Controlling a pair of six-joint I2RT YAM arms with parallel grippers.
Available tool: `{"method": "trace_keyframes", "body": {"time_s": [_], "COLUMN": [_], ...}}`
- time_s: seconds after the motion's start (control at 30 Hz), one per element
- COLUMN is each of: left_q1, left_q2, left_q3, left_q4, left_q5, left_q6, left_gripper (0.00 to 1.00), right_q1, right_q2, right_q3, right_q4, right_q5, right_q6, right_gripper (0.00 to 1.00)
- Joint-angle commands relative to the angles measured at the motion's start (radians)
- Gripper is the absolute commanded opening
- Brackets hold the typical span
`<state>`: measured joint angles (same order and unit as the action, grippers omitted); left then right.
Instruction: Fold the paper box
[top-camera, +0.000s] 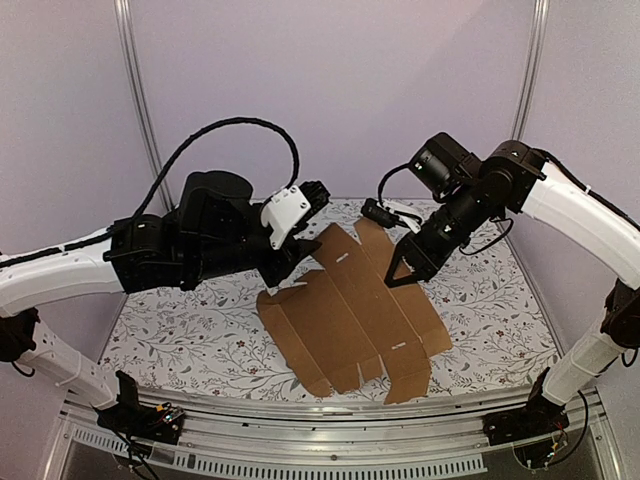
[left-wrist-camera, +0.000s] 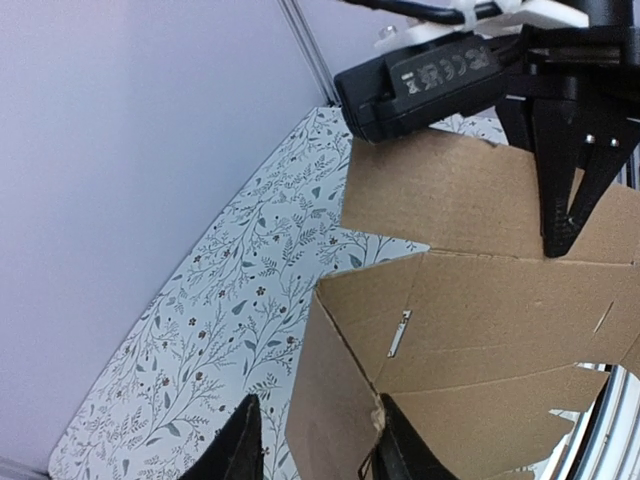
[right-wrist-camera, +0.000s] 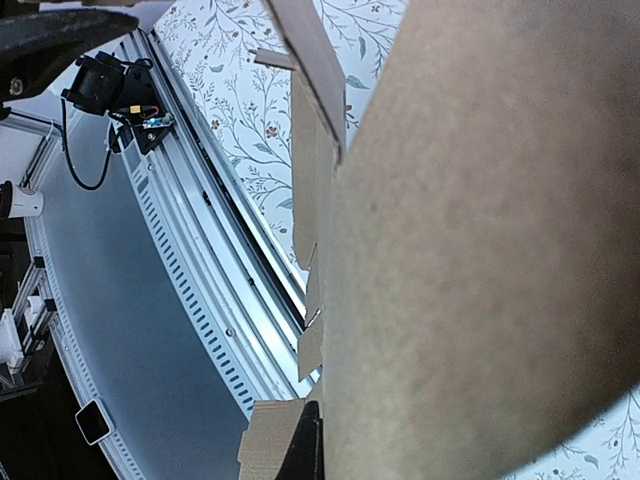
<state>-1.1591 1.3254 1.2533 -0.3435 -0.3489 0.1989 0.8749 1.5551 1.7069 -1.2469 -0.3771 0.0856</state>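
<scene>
The paper box (top-camera: 350, 320) is a brown die-cut cardboard sheet held up above the middle of the table. My left gripper (top-camera: 288, 268) is at its far left edge. In the left wrist view a raised side flap (left-wrist-camera: 330, 400) stands between the spread fingers of my left gripper (left-wrist-camera: 318, 410). The right finger (left-wrist-camera: 395, 445) touches the fold, and table shows between the left finger (left-wrist-camera: 240, 445) and the flap. My right gripper (top-camera: 400, 278) is shut, its pointed tip (left-wrist-camera: 556, 245) resting on a crease near the far flap. Cardboard (right-wrist-camera: 480, 250) fills most of the right wrist view.
The table has a floral cover (top-camera: 180, 330). A metal rail (top-camera: 330, 425) runs along its near edge with both arm bases on it. Upright frame posts (top-camera: 140, 100) stand at the back corners against plain walls. The right wrist's black camera housing (left-wrist-camera: 430, 80) hangs over the far flap.
</scene>
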Motion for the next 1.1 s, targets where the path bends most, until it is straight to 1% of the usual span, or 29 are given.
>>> {"method": "trace_keyframes", "body": {"time_s": [0.0, 0.07, 0.17, 0.2, 0.3, 0.43, 0.53, 0.6, 0.67, 0.73, 0.83, 1.0, 1.07], "left_q1": [-0.013, -0.013, -0.013, -0.013, -0.011, -0.011, -0.008, -0.004, 0.003, 0.006, 0.018, 0.03, 0.032], "left_q2": [0.022, 0.031, 0.038, 0.038, 0.038, 0.034, 0.026, 0.014, -0.008, -0.041, -0.102, -0.196, -0.219], "left_q3": [-0.014, -0.009, -0.006, -0.008, -0.012, -0.021, -0.032, -0.044, -0.063, -0.092, -0.137, -0.213, -0.236], "left_q4": [0.019, 0.012, 0.005, 0.005, 0.008, 0.008, -0.006, -0.018, -0.031, -0.035, -0.022, 0.006, 0.01], "left_q5": [0.011, 0.012, 0.001, 0.0, -0.012, -0.04, -0.058, -0.071, -0.076, -0.071, -0.037, 0.001, 0.02], "left_q6": [0.002, 0.003, 0.008, 0.008, 0.008, -0.001, -0.026, -0.053, -0.083, -0.114, -0.18, -0.264, -0.288], "left_gripper": [0.31, 0.24, 0.08, 0.0, 0.0, 0.0, 0.0, 0.0, 0.0, 0.0, 0.0, 0.0, 0.0], "right_q1": [0.01, 0.009, 0.013, 0.012, 0.015, 0.015, 0.016, 0.014, 0.015, 0.014, 0.014, 0.014, 0.014], "right_q2": [-0.002, -0.001, -0.003, -0.005, -0.014, -0.043, -0.079, -0.115, -0.15, -0.184, -0.23, -0.244, -0.239], "right_q3": [-0.01, -0.013, -0.016, -0.02, -0.029, -0.065, -0.1, -0.143, -0.181, -0.211, -0.271, -0.328, -0.346], "right_q4": [0.03, 0.035, 0.041, 0.044, 0.051, 0.086, 0.131, 0.181, 0.227, 0.262, 0.329, 0.373, 0.39], "right_q5": [-0.014, -0.014, -0.016, -0.015, -0.007, 0.036, 0.057, 0.064, 0.076, 0.087, 0.087, 0.112, 0.098], "right_q6": [0.015, 0.017, 0.014, 0.013, 0.005, -0.008, -0.018, -0.028, -0.037, -0.048, -0.063, -0.073, -0.074], "right_gripper": [0.0, 0.0, 0.01, 0.02, 0.03, 0.08, 0.19, 0.32, 0.39, 0.44, 0.47, 0.48, 0.48]}}
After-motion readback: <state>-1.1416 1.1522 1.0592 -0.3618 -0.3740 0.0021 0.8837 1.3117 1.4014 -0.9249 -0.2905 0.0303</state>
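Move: The paper box's upper-left flap edge already stands between my left hand's closing fingers, only about 1 cm to the right of the hand point and 1 cm below it. From my left hand, the side flap pinched in my right fingers is some 12 cm right, 5 cm back and 5 cm lower; the box's main panel slopes down, its middle about 7 cm right, 7 cm back and 10 cm lower. From my right hand, that left flap edge lies roughly 12 cm left, 5 cm ahead and 4 cm higher. I shut my left fingers on the upper-left flap edge and sink about 2 cm with it, while my right hand still pinches the side flap. Then my right fingers open about halfway, staying around the cardboard as the hand tips its fingertips up some 15 degrees, and my left hand draws the flap about 5 cm to the left, dipping and then rising a little. ##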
